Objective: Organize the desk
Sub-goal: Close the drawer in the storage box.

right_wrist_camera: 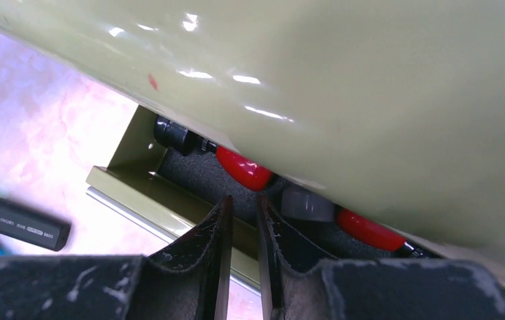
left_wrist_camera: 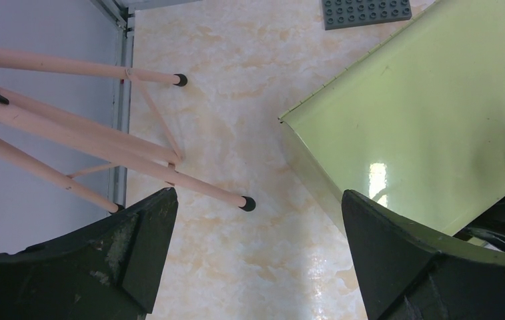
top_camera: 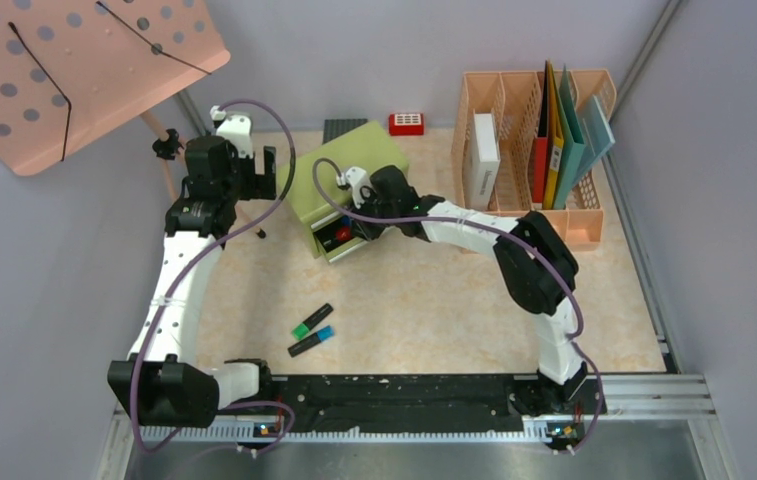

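Observation:
The desk [top_camera: 434, 300] is a beige marbled top. A green drawer cabinet [top_camera: 349, 185] stands at its back middle, its bottom drawer [top_camera: 339, 238] pulled out. Inside the drawer lie red-handled stamps [right_wrist_camera: 244, 170]. My right gripper [right_wrist_camera: 243, 200] hangs over the drawer's front wall [right_wrist_camera: 169, 210], its jaws drawn to a thin slit with nothing seen between them. My left gripper [left_wrist_camera: 256, 200] hovers wide open and empty above bare desk, just left of the cabinet [left_wrist_camera: 423, 127]. A green-capped marker [top_camera: 311, 321] and a blue-capped one [top_camera: 311, 342] lie on the desk in front.
A peach file organizer [top_camera: 539, 150] with folders and a white box stands at the back right. A red block [top_camera: 406, 123] and a dark grey studded plate [top_camera: 344, 128] lie behind the cabinet. A peach perforated board [top_camera: 64, 70] on a tripod [left_wrist_camera: 103, 153] stands at the back left.

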You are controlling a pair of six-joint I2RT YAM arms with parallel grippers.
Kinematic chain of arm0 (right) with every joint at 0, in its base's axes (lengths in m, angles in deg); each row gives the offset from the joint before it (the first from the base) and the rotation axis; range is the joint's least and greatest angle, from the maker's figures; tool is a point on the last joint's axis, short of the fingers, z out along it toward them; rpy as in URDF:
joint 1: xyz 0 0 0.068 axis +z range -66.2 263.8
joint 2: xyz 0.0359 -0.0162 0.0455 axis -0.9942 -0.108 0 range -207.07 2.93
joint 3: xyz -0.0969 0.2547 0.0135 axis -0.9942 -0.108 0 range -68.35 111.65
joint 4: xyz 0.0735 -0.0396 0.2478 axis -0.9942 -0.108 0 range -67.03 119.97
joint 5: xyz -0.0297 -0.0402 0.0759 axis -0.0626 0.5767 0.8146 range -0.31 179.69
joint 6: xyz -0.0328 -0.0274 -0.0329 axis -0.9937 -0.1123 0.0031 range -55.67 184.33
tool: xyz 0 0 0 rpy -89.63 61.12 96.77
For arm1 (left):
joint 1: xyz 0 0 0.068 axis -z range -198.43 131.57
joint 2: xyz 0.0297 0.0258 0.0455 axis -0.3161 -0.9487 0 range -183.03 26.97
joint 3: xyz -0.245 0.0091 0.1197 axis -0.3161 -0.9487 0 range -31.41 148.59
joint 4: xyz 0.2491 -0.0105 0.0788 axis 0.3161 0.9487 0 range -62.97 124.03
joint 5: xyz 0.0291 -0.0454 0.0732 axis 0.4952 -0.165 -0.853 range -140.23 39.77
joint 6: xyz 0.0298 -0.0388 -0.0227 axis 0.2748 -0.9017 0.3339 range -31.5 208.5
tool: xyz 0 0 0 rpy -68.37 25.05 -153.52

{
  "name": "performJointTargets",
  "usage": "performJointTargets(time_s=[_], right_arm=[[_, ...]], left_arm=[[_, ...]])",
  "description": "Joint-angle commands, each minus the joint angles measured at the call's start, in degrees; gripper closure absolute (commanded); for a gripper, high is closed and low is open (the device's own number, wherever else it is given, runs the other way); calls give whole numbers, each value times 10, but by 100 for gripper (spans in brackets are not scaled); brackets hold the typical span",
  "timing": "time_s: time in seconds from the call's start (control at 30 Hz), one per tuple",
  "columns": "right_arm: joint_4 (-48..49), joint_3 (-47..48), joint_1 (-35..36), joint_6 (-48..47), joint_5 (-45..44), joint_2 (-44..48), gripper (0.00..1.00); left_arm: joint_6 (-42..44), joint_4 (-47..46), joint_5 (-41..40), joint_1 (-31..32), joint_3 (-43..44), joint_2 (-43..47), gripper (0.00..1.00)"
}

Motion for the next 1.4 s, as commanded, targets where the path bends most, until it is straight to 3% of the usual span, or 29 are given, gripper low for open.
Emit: performJointTargets(time_s=[0.0,0.4,0.7,1.0,1.37], right_arm=[[1,17,-2,4,3,57,80],[-43,-75,-9,-51,18,161,77],[-26,-192,-24,-120,28,205,76],[-5,-188,-41,-124,27,155,77],[51,-83,-48,-91,10,35,78]], left_arm=[[4,-29,5,-3,2,12,1],[-42,-36,57,-3,68,-74,1],[-116,-104,113,-2,118,-179,1],[-168,-117,193,-2,221,-314,2],[-195,-125,234,4,211,-348,2]])
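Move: The right hand, nearly shut, is at the mouth of the open lower drawer; the middle of the drawer front lies about 3 cm to its right, 1 cm back and 5 cm below. The bottle in the drawer lies some 3 cm ahead, 2 cm left and 6 cm down; the storage box's middle is about 10 cm ahead, 4 cm left and 2 cm lower. From the left hand the box's middle lies roughly 8 cm ahead, 21 cm right and 21 cm below. Up about 7 cm and off to the right and back, the right hand clears the drawer front, sinks some 12 cm outside it, then turns forward and left towards its outer face, fingers still nearly shut. Meanwhile the left hand, wide open, reaches 14 cm forward, also right and down, to the box's rear hinged edge, rolling some 25 degrees, its left side dropping. ##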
